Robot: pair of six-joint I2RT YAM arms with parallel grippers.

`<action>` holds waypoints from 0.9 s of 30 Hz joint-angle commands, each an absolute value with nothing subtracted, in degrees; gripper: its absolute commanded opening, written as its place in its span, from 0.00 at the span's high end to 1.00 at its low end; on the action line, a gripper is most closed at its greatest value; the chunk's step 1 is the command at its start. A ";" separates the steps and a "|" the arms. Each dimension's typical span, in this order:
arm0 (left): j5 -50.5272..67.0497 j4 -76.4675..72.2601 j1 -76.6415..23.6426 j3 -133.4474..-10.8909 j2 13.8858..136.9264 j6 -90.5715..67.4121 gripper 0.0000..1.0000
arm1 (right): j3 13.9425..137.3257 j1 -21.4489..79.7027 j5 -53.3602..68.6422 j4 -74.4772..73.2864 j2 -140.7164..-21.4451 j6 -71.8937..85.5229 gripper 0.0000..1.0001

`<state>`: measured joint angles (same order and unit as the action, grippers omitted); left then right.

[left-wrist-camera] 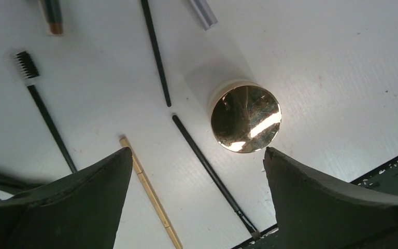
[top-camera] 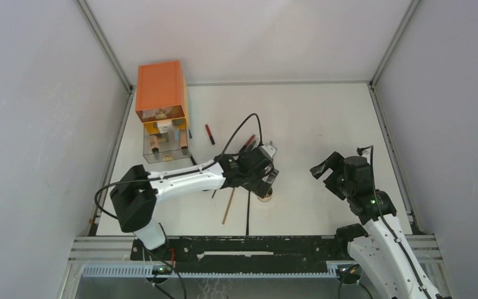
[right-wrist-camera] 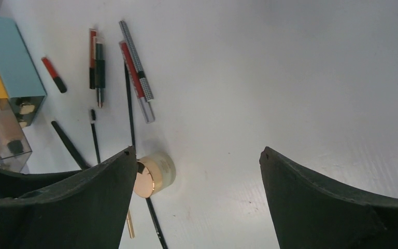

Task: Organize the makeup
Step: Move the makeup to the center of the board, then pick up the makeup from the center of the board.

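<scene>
The makeup lies scattered on the white table. A cream jar with a gold lid point(left-wrist-camera: 245, 118) stands just ahead of my left gripper point(left-wrist-camera: 197, 151), which hovers open above it with nothing between its fingers. Under those fingers lie a thin black brush point(left-wrist-camera: 212, 176) and a wooden pencil point(left-wrist-camera: 147, 192), with a spoolie brush point(left-wrist-camera: 41, 104) to the left. From above, the left gripper point(top-camera: 266, 177) partly covers the jar point(top-camera: 266, 198). My right gripper point(top-camera: 328, 172) stands open and empty to the right of the jar point(right-wrist-camera: 158, 174). Red and black pencils point(right-wrist-camera: 94, 57) and a silver tube point(right-wrist-camera: 137, 67) lie beyond.
The orange three-drawer box point(top-camera: 162, 90) stands at the back left, its clear lower drawer point(top-camera: 165, 144) pulled out with small items inside. A short red pencil point(top-camera: 210, 134) lies near it. The black front rail point(top-camera: 255, 246) runs along the near table edge.
</scene>
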<state>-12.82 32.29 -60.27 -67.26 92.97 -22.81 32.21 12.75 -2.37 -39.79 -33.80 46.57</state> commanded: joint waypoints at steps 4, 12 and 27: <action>-7.21 32.23 -60.92 -75.83 99.32 -22.30 0.03 | 33.84 12.30 -1.73 -41.13 -35.88 43.84 0.06; -6.58 37.04 -62.30 -81.73 107.39 -23.28 0.14 | 33.89 12.30 -1.05 -40.31 -36.43 43.58 0.05; -8.26 36.83 -62.29 -82.19 109.92 -23.30 0.55 | 33.84 12.30 -0.62 -40.08 -36.72 43.57 0.06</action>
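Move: The gold-lidded jar is about 4 cm to the left hand's right, 1 cm back and some 7 cm below. From the jar, the black stick's middle lies roughly 5 cm left and 5 cm nearer the base, the gold stick's 11 cm left and 3 cm nearer, and the pair of pens about 11 cm farther out and 2 cm right. From the right hand, the jar is about 17 cm left, 4 cm back and 10 cm below. Rightward first, sinking a little, the left hand slides about 5 cm to line up over the jar, then eases down and slightly back until it is some 5 cm lower. Its fingers tip roughly 10 degrees nearer vertical and close from wide open by around two fifths, bringing a pad against either side of the jar at the gold lid. ##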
